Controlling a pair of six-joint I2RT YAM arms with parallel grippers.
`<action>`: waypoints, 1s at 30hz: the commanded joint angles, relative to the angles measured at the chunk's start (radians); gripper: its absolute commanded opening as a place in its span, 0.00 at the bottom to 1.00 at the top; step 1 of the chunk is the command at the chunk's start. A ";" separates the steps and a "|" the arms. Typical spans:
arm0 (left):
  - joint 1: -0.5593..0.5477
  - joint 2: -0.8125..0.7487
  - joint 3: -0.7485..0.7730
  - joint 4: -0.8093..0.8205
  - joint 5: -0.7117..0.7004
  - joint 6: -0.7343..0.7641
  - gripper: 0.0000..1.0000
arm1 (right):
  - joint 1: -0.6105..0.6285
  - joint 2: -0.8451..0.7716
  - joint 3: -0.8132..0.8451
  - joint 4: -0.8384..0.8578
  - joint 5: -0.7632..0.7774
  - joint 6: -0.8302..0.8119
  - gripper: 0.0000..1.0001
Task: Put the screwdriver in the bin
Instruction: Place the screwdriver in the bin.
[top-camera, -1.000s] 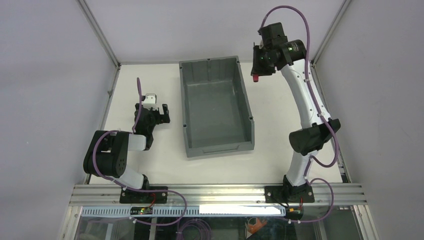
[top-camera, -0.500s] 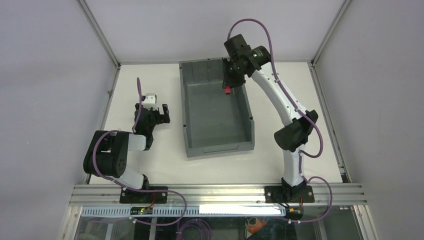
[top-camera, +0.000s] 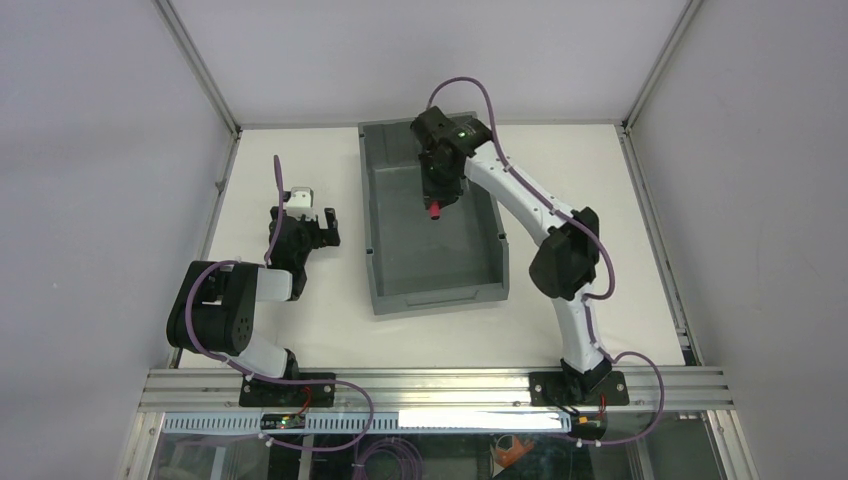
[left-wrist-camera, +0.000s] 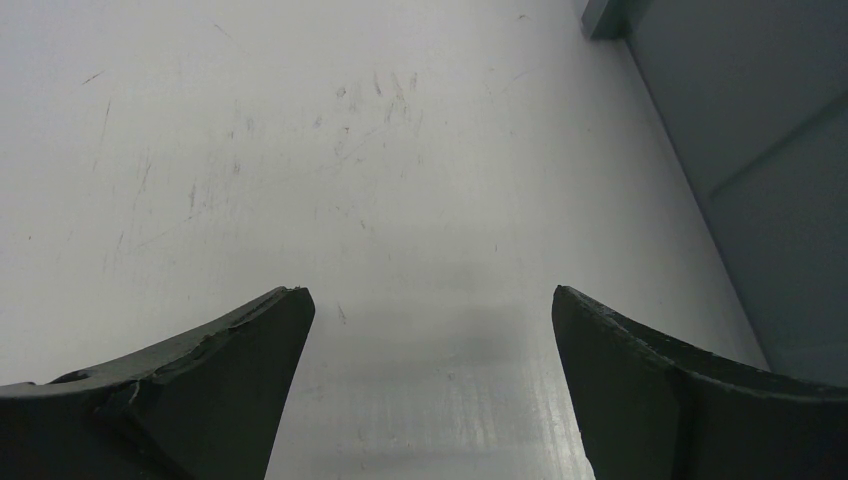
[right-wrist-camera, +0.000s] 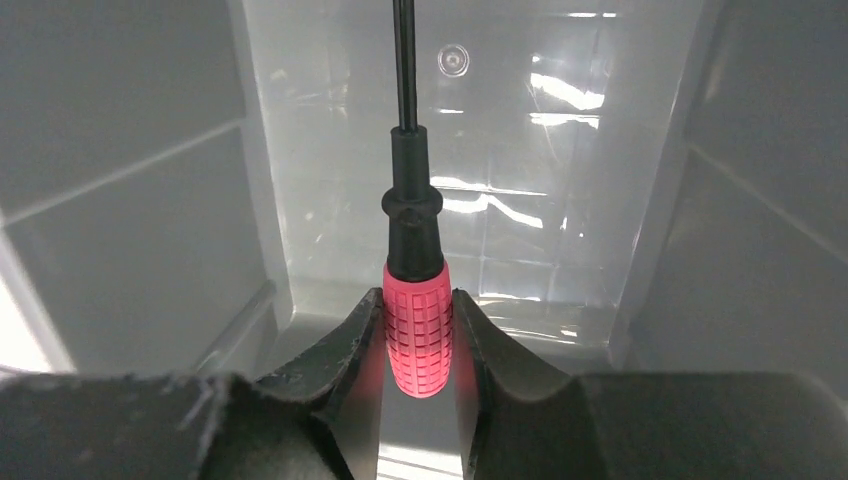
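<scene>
My right gripper (right-wrist-camera: 417, 300) is shut on the screwdriver (right-wrist-camera: 417, 325), pinching its red ribbed handle; the black collar and thin shaft point away from the wrist. From above, the red handle (top-camera: 434, 211) hangs below the right gripper (top-camera: 437, 200) over the far half of the dark grey bin (top-camera: 372, 262). The bin's pale inner walls (right-wrist-camera: 120, 200) surround the tool in the right wrist view. My left gripper (top-camera: 322, 225) rests low over the table left of the bin, open with nothing between its fingers (left-wrist-camera: 240, 340).
The bin's outer left wall (left-wrist-camera: 780, 220) rises at the right of the left wrist view. White enclosure walls and metal frame posts (top-camera: 200, 70) border the table. The left arm's body (top-camera: 215, 315) sits folded near the front left.
The right arm has swung left from beyond the bin's far right corner to over the bin's inside, carrying the screwdriver. The left arm has not moved.
</scene>
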 joint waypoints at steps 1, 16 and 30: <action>0.011 -0.032 -0.006 0.027 0.015 -0.007 0.99 | 0.017 0.033 -0.018 0.059 0.046 0.042 0.00; 0.011 -0.033 -0.006 0.027 0.015 -0.009 0.99 | 0.015 0.230 -0.054 0.140 0.068 0.073 0.00; 0.011 -0.032 -0.006 0.028 0.015 -0.007 0.99 | -0.012 0.302 -0.095 0.186 0.052 0.087 0.06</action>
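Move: The right hand holds the screwdriver by its red handle over the bin; the middle of the bin floor lies almost straight beneath it, about 16 cm down. Of the bin's walls, the right one is some 11 cm to this hand's right, the left one 13 cm to its left, and the near one 14 cm back. From the idle left hand, the middle of the bin floor is about 27 cm to the right, 3 cm back and 3 cm lower. The right hand lowers the screwdriver about 15 cm, almost straight down into the bin between its side walls, fast at first and easing off over the last few centimetres as it comes close to the floor, ending only about 2 cm farther forward. On the way the wrist tips by some 10–15 degrees so that the fingers point more nearly straight down, and they keep their shut grip on the red handle, with the shaft still pointing outward. ##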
